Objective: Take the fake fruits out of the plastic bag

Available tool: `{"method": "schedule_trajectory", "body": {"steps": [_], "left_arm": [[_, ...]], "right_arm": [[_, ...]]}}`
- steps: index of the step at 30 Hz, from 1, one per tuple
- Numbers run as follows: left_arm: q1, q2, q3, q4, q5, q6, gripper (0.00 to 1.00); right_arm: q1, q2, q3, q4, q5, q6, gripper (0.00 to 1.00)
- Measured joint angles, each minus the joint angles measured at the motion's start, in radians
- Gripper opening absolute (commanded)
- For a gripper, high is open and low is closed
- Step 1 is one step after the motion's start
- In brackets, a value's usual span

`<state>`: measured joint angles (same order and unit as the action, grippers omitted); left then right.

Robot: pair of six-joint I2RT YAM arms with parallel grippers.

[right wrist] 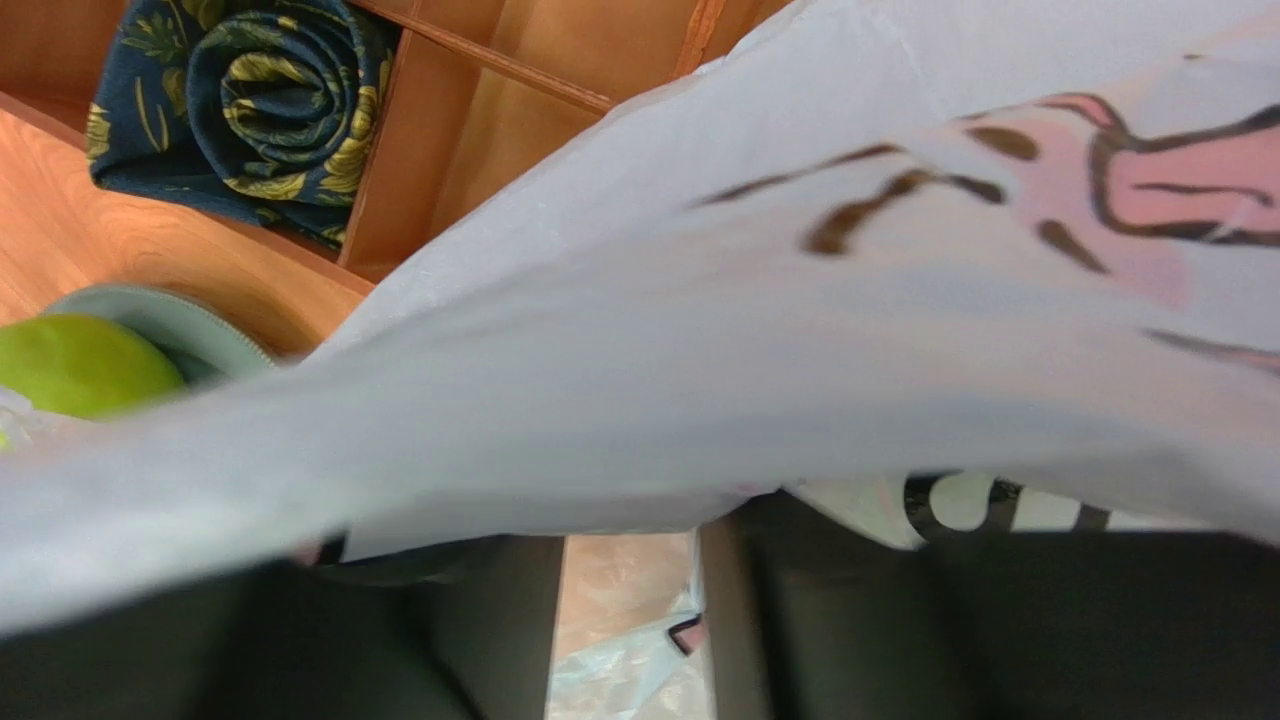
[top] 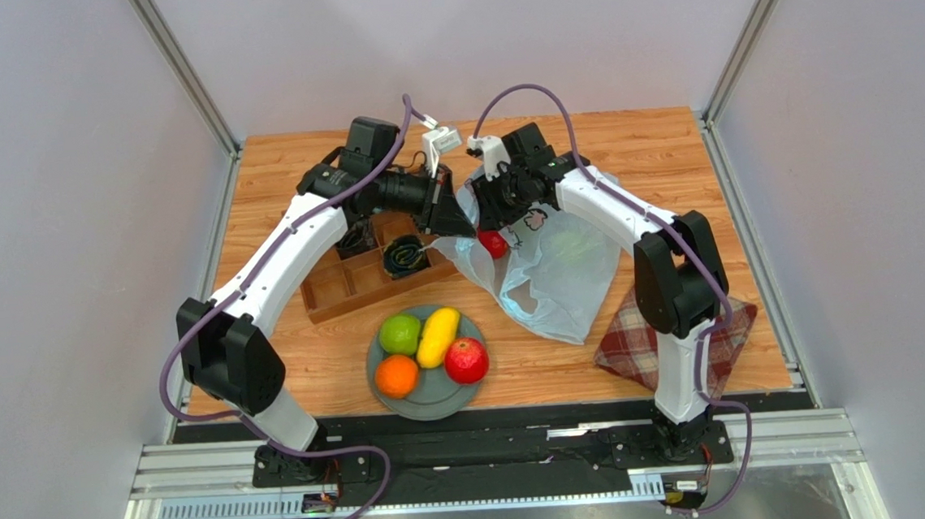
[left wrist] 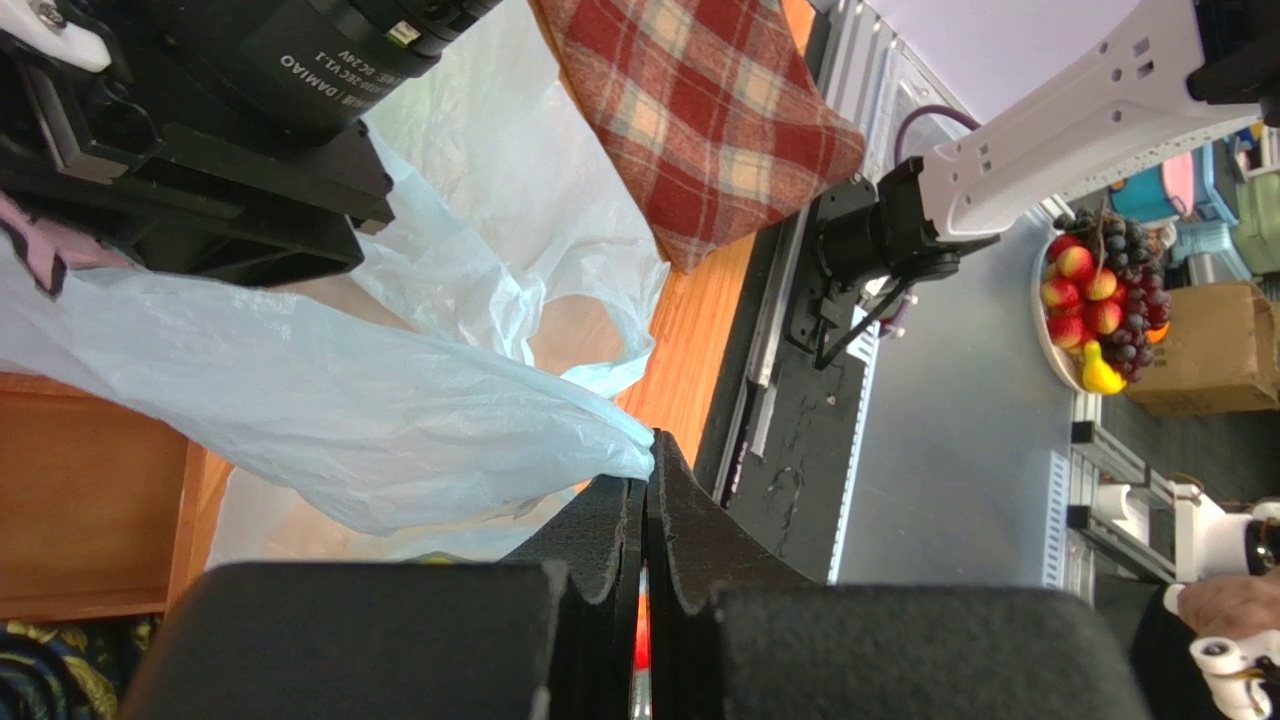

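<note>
The pale-blue plastic bag (top: 554,271) lies at mid-table with its mouth lifted toward both grippers. My left gripper (top: 455,220) is shut on the bag's edge (left wrist: 609,435), which runs into the pinched jaws (left wrist: 649,473). My right gripper (top: 495,212) hangs at the bag's mouth. In its wrist view the bag film (right wrist: 721,345) drapes over the fingertips, and the fingers (right wrist: 451,630) stand apart with nothing between them. A red apple (top: 493,243) and a green fruit (top: 572,247) show through the bag. A green apple (top: 399,334), mango (top: 439,337), orange (top: 396,375) and red apple (top: 467,359) rest on the grey plate (top: 431,402).
A wooden compartment box (top: 341,286) with rolled dark socks (top: 404,258) stands left of the bag, close under the left gripper. A red plaid cloth (top: 669,343) lies at the front right, beside the right arm's base. The plate sits just in front of the box and bag.
</note>
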<state>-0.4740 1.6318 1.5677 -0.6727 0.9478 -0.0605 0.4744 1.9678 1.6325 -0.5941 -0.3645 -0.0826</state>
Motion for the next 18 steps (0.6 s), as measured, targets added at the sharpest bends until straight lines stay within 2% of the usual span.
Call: {"method": "schedule_trajectory", "body": {"steps": [1, 4, 7, 18], "left_arm": [[0.000, 0.000, 0.000, 0.000, 0.003, 0.000, 0.00], [0.000, 0.000, 0.000, 0.003, 0.017, -0.002, 0.00], [0.001, 0.000, 0.000, 0.004, 0.022, -0.002, 0.00], [0.004, 0.000, 0.000, 0.005, 0.031, -0.002, 0.00]], "right_arm": [[0.000, 0.002, 0.002, 0.002, 0.005, -0.002, 0.52], [-0.001, 0.017, 0.016, 0.009, 0.022, -0.004, 0.63], [-0.001, 0.050, 0.042, 0.018, 0.050, -0.013, 0.71], [-0.002, 0.108, 0.062, 0.000, 0.105, -0.080, 0.73]]}}
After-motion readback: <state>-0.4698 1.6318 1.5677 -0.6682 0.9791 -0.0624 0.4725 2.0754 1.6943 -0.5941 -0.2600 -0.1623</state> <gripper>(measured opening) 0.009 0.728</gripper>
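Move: The red fruit lies in the bag almost under the right fingertips, about 3 cm back, 2 cm left and 8 cm below. A green fruit shows through the plastic some 12 cm to the right hand's right and 4 cm back; the rolled cloth in the tray is 17 cm to its left and 4 cm back, both about 9 cm lower. From the left hand, the red fruit is about 6 cm ahead, 4 cm right and 23 cm below. Open the right gripper from about a third to nearly three quarters while easing it forward some 2.5 cm, then sink it about 3 cm to the level close above the red fruit, drifting slightly left, with bag film draped before its wrist. Keep the left gripper shut and still, its fingertips holding the bag's edge up. ##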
